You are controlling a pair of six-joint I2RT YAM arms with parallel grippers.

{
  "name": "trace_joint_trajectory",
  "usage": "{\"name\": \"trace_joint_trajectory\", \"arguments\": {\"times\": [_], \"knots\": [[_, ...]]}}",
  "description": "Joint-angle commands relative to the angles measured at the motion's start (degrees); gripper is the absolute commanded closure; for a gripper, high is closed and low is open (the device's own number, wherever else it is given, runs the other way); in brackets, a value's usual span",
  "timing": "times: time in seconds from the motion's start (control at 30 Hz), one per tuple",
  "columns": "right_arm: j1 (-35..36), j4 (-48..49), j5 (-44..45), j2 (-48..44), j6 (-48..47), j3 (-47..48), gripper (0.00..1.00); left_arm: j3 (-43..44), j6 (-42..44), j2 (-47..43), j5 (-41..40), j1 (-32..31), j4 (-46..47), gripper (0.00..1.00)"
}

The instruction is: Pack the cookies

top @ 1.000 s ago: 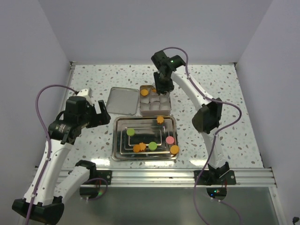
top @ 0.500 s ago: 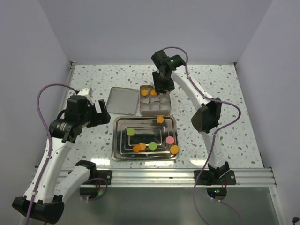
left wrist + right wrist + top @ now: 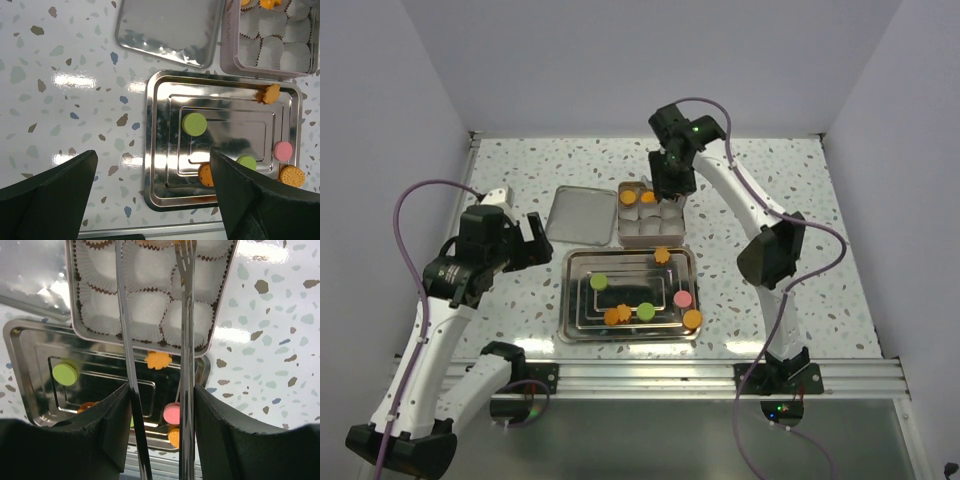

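Several cookies lie on the steel tray (image 3: 570,300): two green cookies (image 3: 599,281), an orange flower cookie (image 3: 662,255), a pink cookie (image 3: 683,298) and orange cookies (image 3: 692,319). Two orange cookies (image 3: 627,197) sit in the back cups of the box (image 3: 650,238). My right gripper (image 3: 670,180) hovers over the box's far side, shut on metal tongs (image 3: 186,340). The tongs' arms stand apart with nothing between them, above the paper cups (image 3: 147,305). My left gripper (image 3: 153,151) is open and empty above the tray's left edge (image 3: 150,150).
The box's flat metal lid (image 3: 574,213) lies left of the box on the speckled table. An aluminium rail (image 3: 720,375) runs along the near edge. White walls close in the back and both sides.
The right arm has shifted slightly right and up over the box, and the tongs' arms have spread wider. An orange cookie still shows in the back middle cup. The left arm is still.
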Motion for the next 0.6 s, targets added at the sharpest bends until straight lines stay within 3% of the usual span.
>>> {"name": "trace_joint_trajectory", "arguments": {"times": [0.0,0.2,0.37,0.57], "knots": [[1.65,-4.07,-1.24,-9.68,1.23,-3.81,0.49,2.17,-0.40,-0.95,-1.02,-0.36,2.32,0.00],[10.76,0.06,-1.76,-18.73,3.16,-16.20,0.48,0.67,-0.76,-1.12,2.67,-0.45,3.46,0.00],[21.05,1.73,-1.06,-20.85,7.28,-23.16,0.47,-0.03,-1.02,-1.74,3.03,-0.71,3.90,0.00],[26.87,4.37,-1.15,-19.10,9.85,-27.57,0.47,-0.21,-1.11,-2.70,4.69,-0.89,3.73,0.00]]}}
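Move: From the right hand, which holds the empty tongs, the left-hand green cookie lies about 12 cm back, 19 cm left and 17 cm below. At similar depth, the box is roughly 9 cm ahead and 4 cm left; the flower cookie on the tray's far edge, some 4 cm back and 2 cm left; the round orange cookie, about 22 cm back and 14 cm left. From the left hand, the green cookie is around 5 cm ahead, 10 cm right, 21 cm below. Back and then also left, fast, the right hand carries the open tongs from over the box to over the tray, about 21 cm back in all, rising some 4 cm at first and sinking again to its starting height. It turns about 20 degrees counter-clockwise, bringing the tong tips towards the left-hand green cookie; the fingers keep their hold, unchanged. ##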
